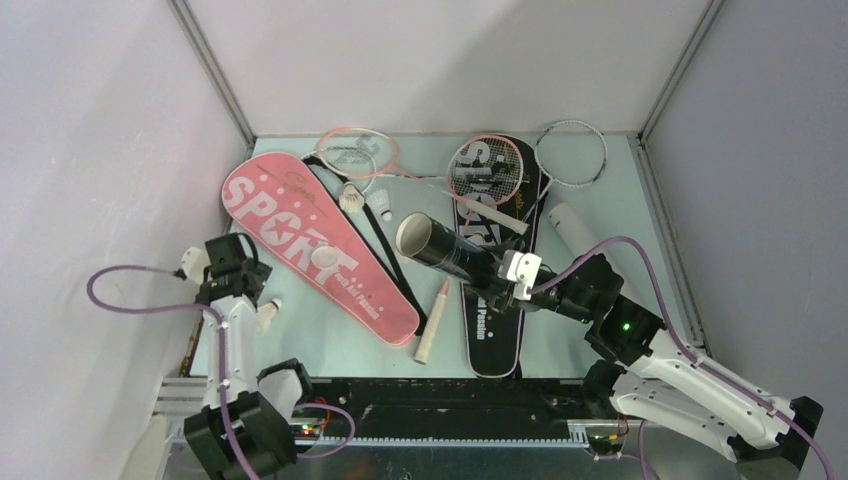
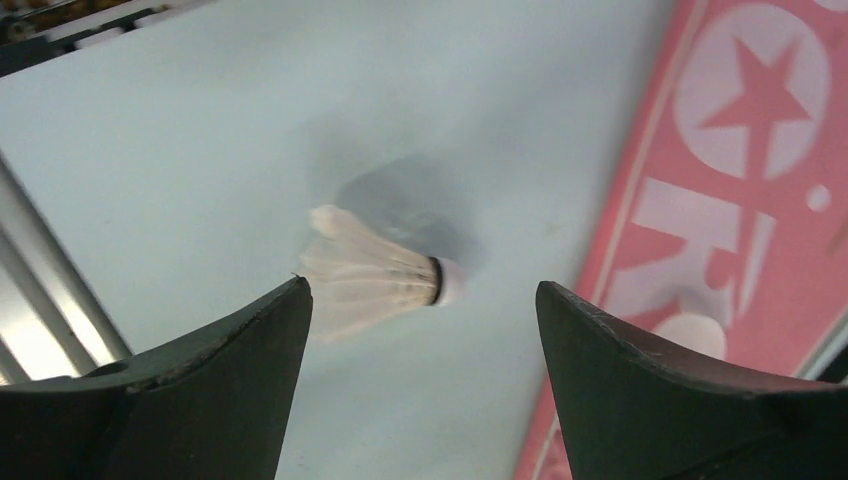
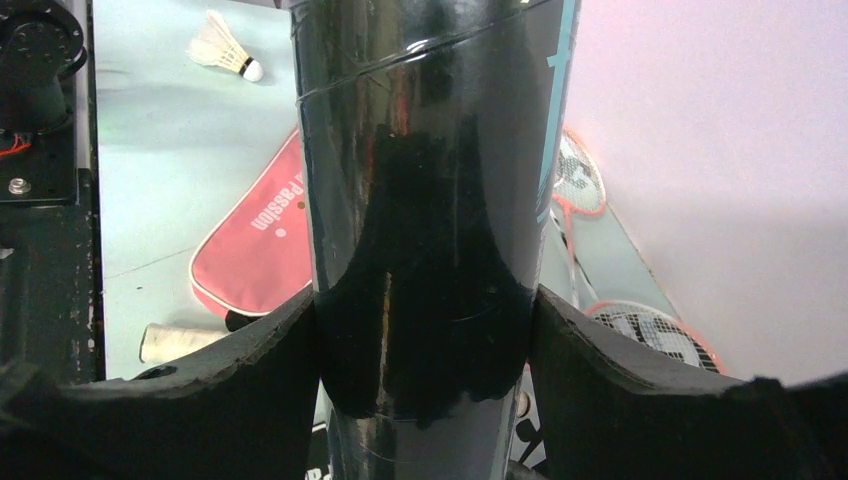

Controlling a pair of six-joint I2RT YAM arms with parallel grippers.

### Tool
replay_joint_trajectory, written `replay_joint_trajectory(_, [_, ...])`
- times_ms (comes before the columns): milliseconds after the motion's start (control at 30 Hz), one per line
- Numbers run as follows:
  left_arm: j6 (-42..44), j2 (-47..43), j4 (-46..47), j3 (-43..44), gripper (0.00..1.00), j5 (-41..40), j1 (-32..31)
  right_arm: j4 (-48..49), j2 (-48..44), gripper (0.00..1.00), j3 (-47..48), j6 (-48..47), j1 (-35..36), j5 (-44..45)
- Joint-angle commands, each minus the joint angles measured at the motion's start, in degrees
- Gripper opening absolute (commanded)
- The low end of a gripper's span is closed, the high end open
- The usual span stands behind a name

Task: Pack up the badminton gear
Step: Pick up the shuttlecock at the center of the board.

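My left gripper (image 1: 243,288) is open and hovers over a white feather shuttlecock (image 1: 268,315) on the table left of the pink SPORT cover (image 1: 310,250). In the left wrist view the shuttlecock (image 2: 375,270) lies just beyond the open gripper (image 2: 420,292), nearer its left finger, untouched. My right gripper (image 1: 497,278) is shut on the black shuttle tube (image 1: 445,250) and holds it tilted above the table, open end to the left. The tube (image 3: 430,200) fills the right wrist view between the fingers (image 3: 250,380). Two shuttlecocks (image 1: 350,198) lie by the pink cover's top, a third (image 1: 325,260) on it.
The black cover (image 1: 492,330) lies at centre under a pink racket (image 1: 485,170). Another pink racket (image 1: 360,150) and a white racket (image 1: 572,152) lie at the back. A white tube (image 1: 575,230) lies at right. A racket handle (image 1: 432,325) lies between the covers. Walls enclose the table.
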Motion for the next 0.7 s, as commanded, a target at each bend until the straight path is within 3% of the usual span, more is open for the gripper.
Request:
replay_joint_trajectory(0, [-0.3, -2.2, 0.4, -2.6, 0.89, 0.4, 5.6, 4.7, -0.6, 0.25, 1.5, 0.6, 0.6, -1.5])
replay_joint_trajectory(267, [0.3, 1.5, 7.8, -6.5, 0.85, 10.4, 10.9, 5.3, -1.1, 0.25, 1.5, 1.5, 0.8, -2.7])
replay_joint_trajectory(400, [0.3, 2.6, 9.4, -7.1, 0.73, 13.3, 11.2, 5.1, -1.2, 0.25, 1.5, 2.0, 0.9, -2.2])
replay_joint_trajectory(600, [0.0, -1.1, 11.7, -8.1, 0.30, 14.8, 11.2, 5.8, 0.3, 0.25, 1.5, 2.9, 1.3, -2.2])
replay_joint_trajectory(633, [0.0, -1.5, 12.2, -8.5, 0.17, 15.0, 11.2, 5.9, 0.7, 0.25, 1.5, 2.9, 1.4, -2.1])
replay_joint_trajectory(667, [0.2, -1.7, 12.6, -8.6, 0.10, 15.8, 11.1, 6.1, 0.9, 0.25, 1.5, 2.9, 1.6, -2.1])
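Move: The shuttlecock near the board's left edge lies almost under the open left hand, roughly 6 cm below it, 2 cm back and 1 cm to its left, cork pointing forward and right. The tube cap rests on the pink bag, about 11 cm ahead of that hand, 11 cm to its right and 5 cm lower; the bag's middle is right beside the cap. From the right hand, which holds the open tube, the shuttlecock is about 50 cm left, 2 cm ahead and 23 cm down. The left fingers close from wide open to nearly shut on the shuttlecock near its cork, pinching it where at first they had hung clear above. The hand gets there by sinking about 4.5 cm while backing up some 3 cm, then swings forward again as it closes, tilting roughly 10 degrees to point more steeply down and rising slightly at the end. ##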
